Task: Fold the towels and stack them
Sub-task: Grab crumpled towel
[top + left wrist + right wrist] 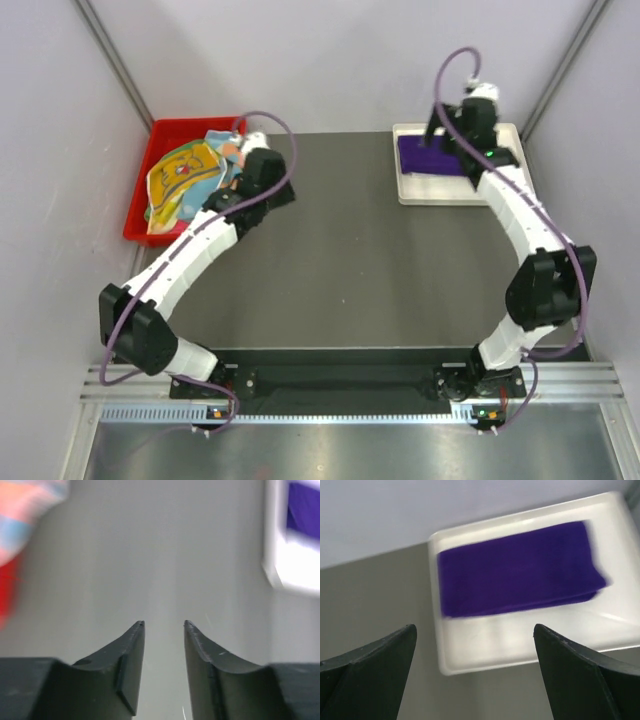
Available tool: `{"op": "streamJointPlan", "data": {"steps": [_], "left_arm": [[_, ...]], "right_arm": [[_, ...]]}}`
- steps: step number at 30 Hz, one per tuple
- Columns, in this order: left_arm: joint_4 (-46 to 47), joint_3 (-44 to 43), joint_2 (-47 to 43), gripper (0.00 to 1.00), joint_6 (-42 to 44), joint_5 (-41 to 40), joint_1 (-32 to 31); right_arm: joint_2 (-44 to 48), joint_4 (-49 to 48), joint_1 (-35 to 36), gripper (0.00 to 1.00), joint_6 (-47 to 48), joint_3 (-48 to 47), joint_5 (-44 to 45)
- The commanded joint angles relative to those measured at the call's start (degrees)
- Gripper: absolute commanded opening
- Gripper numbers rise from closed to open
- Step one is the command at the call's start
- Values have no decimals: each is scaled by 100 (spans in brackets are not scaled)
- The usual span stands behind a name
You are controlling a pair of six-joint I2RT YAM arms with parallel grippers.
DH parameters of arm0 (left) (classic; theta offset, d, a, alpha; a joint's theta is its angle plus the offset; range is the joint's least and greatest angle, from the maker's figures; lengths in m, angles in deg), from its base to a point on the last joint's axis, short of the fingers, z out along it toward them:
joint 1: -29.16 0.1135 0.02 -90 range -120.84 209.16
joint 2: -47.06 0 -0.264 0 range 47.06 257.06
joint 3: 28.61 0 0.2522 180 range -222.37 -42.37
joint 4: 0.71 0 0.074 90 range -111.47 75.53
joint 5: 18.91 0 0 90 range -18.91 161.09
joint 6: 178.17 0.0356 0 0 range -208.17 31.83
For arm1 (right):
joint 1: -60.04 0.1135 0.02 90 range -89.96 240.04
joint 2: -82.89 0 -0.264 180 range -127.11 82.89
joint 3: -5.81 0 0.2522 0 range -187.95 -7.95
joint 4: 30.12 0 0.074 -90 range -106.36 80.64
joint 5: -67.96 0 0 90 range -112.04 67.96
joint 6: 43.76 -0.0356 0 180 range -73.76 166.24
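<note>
A deep purple towel (520,567) lies folded flat in the white tray (485,650), which stands at the back right (410,190). My right gripper (474,626) hovers just in front of and above the tray, jaws wide open and empty. Several crumpled towels fill the red bin (140,215) at the back left, a yellow printed one (185,170) on top. My left gripper (164,623) is over the dark table just right of the bin. Its jaws stand apart with nothing between them. A blurred orange and blue towel (25,515) shows at the left edge of its view.
Grey walls close in the table on the left, back and right. The dark tabletop (350,260) stretches between the bin and the tray. Both arm bases sit on the rail at the near edge.
</note>
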Motion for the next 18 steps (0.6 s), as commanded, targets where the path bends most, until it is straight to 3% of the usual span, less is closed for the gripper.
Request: {"op": "streamJointPlan", "data": {"steps": [1,5,11,18], "left_arm": [[-255,-488,196,45,-274,-1292,774],[-483,-813,670,62,-686,-2286,1521],[-519,-1025,1373,63,-1276,-2789,2584],[664,-850,1997,64,-1251,-2842,3174]], "right_arm": [[502,-630,973,100,-578,827,-283],[723,-938,1983,100,-668,1610,-344],[723,-1157,2750,100,-615,2050,-415],[679,-1456,2786,100,-545,2323,-915]]}}
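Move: The yellow towel lies crumpled in the red bin, about 24 cm to the left hand's left, 8 cm ahead and 16 cm lower. The light-blue towel is beside it, some 19 cm left and 4 cm ahead of this hand; the peach towel hangs on the bin's near side, about 12 cm left and 8 cm ahead, both similarly low. From the right hand the yellow towel is roughly 60 cm left, 7 cm back and 20 cm below. Turning counter-clockwise and opening, left hand sweeps some 28 cm left over the towels; right leaves the tray leftward. ##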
